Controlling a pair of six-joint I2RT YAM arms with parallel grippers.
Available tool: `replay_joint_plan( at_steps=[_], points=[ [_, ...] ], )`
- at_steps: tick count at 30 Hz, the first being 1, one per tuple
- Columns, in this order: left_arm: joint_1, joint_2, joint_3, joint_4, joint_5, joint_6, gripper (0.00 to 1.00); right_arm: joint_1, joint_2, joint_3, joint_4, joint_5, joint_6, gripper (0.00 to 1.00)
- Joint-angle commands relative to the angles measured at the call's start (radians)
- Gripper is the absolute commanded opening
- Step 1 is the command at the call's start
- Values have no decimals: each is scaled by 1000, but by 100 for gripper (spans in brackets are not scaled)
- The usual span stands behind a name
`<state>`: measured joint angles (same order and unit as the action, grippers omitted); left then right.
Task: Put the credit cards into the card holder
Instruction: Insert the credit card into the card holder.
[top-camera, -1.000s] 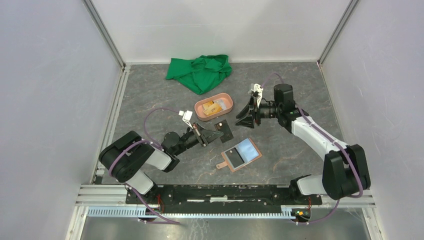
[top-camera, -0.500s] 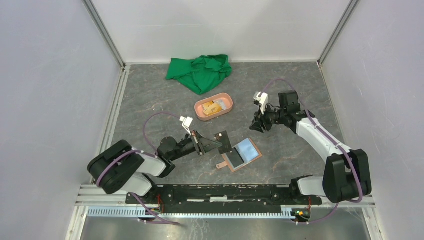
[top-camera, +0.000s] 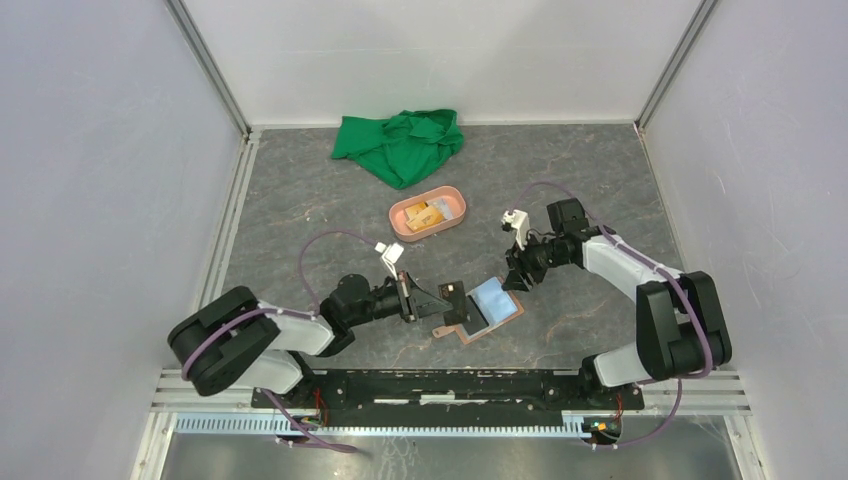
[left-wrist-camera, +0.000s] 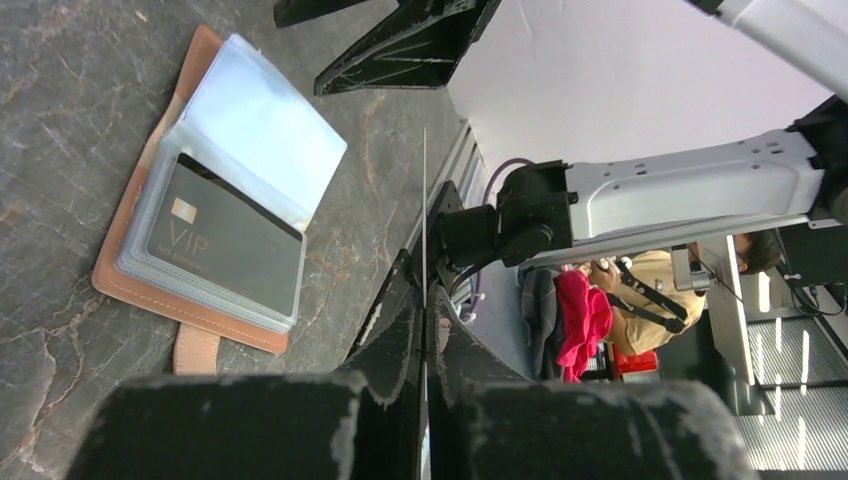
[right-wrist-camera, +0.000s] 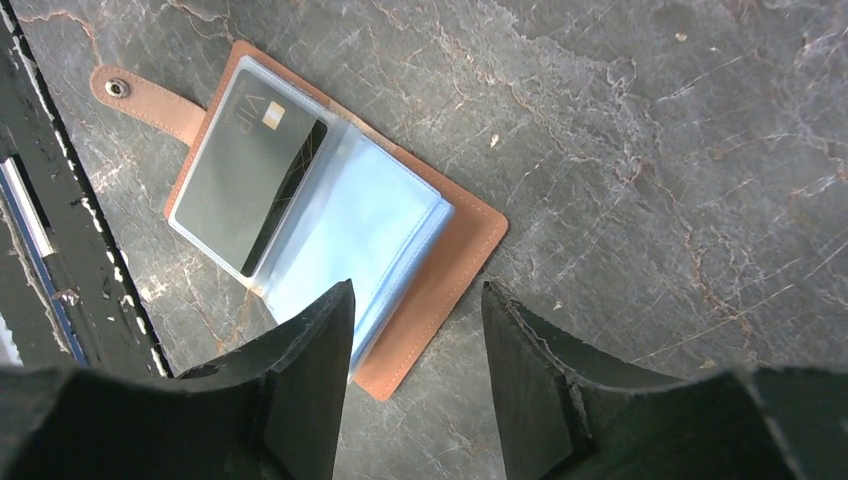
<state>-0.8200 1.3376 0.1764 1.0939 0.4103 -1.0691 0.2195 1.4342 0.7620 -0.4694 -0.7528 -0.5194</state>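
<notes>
The tan card holder (top-camera: 490, 300) lies open on the table, its clear blue sleeves up and its tab toward the near left. A black VIP card (right-wrist-camera: 250, 190) sits in the holder's left sleeve. My left gripper (top-camera: 437, 299) is shut on another dark credit card (top-camera: 454, 299), held flat just left of the holder; the left wrist view shows it as a thin line (left-wrist-camera: 424, 200). My right gripper (top-camera: 512, 278) hangs open over the holder's far right edge (right-wrist-camera: 450, 270), nothing between its fingers (right-wrist-camera: 310, 350).
A salmon-pink oval tray (top-camera: 428, 232) with small items stands behind the holder. A green cloth (top-camera: 400, 143) lies bunched at the back. Aluminium rails and white walls bound the table on both sides.
My left gripper has carried the card toward me, up to the holder's left side. My right gripper has come down and toward me to the holder's far edge.
</notes>
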Motion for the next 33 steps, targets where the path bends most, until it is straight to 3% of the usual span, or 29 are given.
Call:
replay_joint_plan(
  at_steps=[1, 11, 17, 33],
  points=[
    [-39, 102, 40, 123, -34, -13, 2, -1, 33, 6, -14, -5, -16, 56],
    [-81, 286, 88, 194, -81, -86, 2, 18, 111, 23, -38, 72, -17, 51],
    [-82, 355, 119, 188, -64, -133, 2, 33, 120, 25, -36, 108, -8, 38],
    [-82, 392, 217, -80, -51, -147, 2, 78, 123, 43, -72, 129, -27, 30]
  ],
)
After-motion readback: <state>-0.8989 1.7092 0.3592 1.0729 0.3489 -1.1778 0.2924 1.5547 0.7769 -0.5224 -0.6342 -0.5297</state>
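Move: The open card holder's middle lies about 3 cm ahead of the left hand, which holds a black card, 9 cm to its right and 12 cm below. The VIP card lies some 5 cm right of this hand and 1 cm ahead, the blue sleeve 12 cm right and 5 cm ahead. From the right hand the blue sleeve is roughly 5 cm left, 3 cm back and 5 cm down; the holder's middle is 8 cm left and 5 cm back. Left lowers its held card 6 cm and 5 cm right towards the holder; right sinks 4 cm, fingers narrowing. ##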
